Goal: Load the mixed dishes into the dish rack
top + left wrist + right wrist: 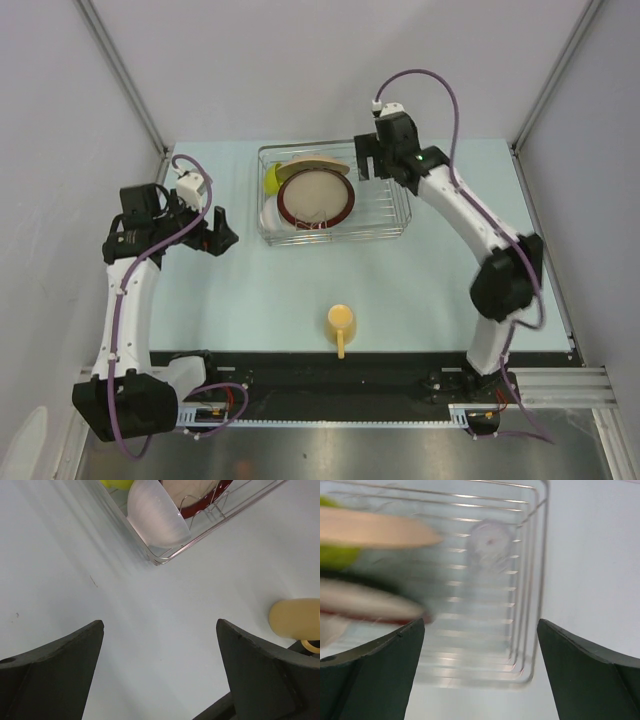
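The silver wire dish rack (390,228) stands at the back middle of the table. In it a large plate with a red-brown rim (316,197) leans upright, with a lime-green bowl (271,178) and a white bowl (269,214) at its left end. A clear glass (490,540) lies blurred on the rack's floor in the right wrist view. A yellow mug (341,322) sits alone on the table near the front edge. My right gripper (366,165) hovers open over the rack's back right part. My left gripper (218,230) is open and empty, left of the rack.
A tan dish edge (322,161) shows behind the plate in the rack. The left wrist view shows the rack's near corner (162,560), the white bowl (157,517) and the mug (295,618) at the right. Frame posts and grey walls surround the table.
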You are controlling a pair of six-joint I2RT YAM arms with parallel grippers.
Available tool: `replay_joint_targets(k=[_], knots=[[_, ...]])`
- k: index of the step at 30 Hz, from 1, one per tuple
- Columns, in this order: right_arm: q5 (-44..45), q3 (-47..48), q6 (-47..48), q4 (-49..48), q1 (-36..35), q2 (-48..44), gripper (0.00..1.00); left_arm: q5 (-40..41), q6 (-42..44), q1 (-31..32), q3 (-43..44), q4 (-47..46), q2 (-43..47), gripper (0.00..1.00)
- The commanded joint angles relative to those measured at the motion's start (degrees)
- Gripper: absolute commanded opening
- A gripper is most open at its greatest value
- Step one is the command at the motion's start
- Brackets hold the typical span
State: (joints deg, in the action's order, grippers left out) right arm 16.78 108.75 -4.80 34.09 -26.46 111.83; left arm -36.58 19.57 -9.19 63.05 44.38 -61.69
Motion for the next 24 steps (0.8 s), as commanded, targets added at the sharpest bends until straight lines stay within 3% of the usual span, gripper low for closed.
replay_joint_targets(k=[1,2,4,6,8,9,12,16,24], knots=[[-6.71,-20.68,-8.79,-5.68,-3.69,-25.13,1.00,-1.74,0.21,-0.57,0.41,-0.96,1.23,1.00],[-13.02,-23.99,-12.39,-6.31,-4.04,-32.31,1.00,-2.00,-0.32,-0.57,0.50,-1.05,1.31,1.00],[-12.56,-28.49,-14.53,-2.73,-7.71,-37.01,1.00,-2.27,-0.85,-0.65,0.32,-1.23,1.75,1.00],[-0.91,-31.57,-14.27,4.30,-20.42,-42.21,1.00,-2.36,-1.20,-0.65,-0.20,-1.66,2.62,1.00],[5.87,-32.89,-17.07,11.68,-27.82,-43.71,1.00,-1.75,-1.29,-0.65,-1.08,-2.10,3.68,1.00],[6.16,-33.51,-20.65,13.53,-33.51,-44.24,1.00,-1.83,-1.29,-0.57,-1.34,-2.02,3.86,1.00],[6.87,-37.36,-27.52,16.36,-41.97,-45.21,1.00,-1.83,-1.55,-0.65,-1.61,-1.75,4.21,1.00],[6.95,-40.98,-32.02,15.75,-47.36,-44.42,1.00,-1.83,-1.82,-0.65,-2.14,-1.93,5.53,1.00],[4.41,-44.32,-32.12,10.39,-48.78,-38.98,1.00,-1.65,-1.20,-0.65,-3.10,-1.22,6.32,1.00]])
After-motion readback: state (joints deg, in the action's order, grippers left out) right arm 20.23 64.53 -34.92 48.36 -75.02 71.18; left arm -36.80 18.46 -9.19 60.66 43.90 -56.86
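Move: The yellow mug stands roughly 33 cm back towards the base from the right hand, about 9 cm to its left and 17 cm below. The glass just left in the rack is 8 cm ahead, 1 cm left and 12 cm down; the red-rimmed plate lies level with the hand, some 15 cm left and 10 cm down. From the left hand, the mug is around 7 cm back, 28 cm right and 18 cm below. Backward in one fast sweep of nearly 40 cm, drifting some 8 cm left, the empty right hand leaves the dish rack for the yellow mug: it first arcs up about 10 cm, then sinks past its starting height and slows. The wrist turns counter-clockwise about 25 degrees and tips the wide-open fingers further down, stopping above and just short of the mug without touching it. ##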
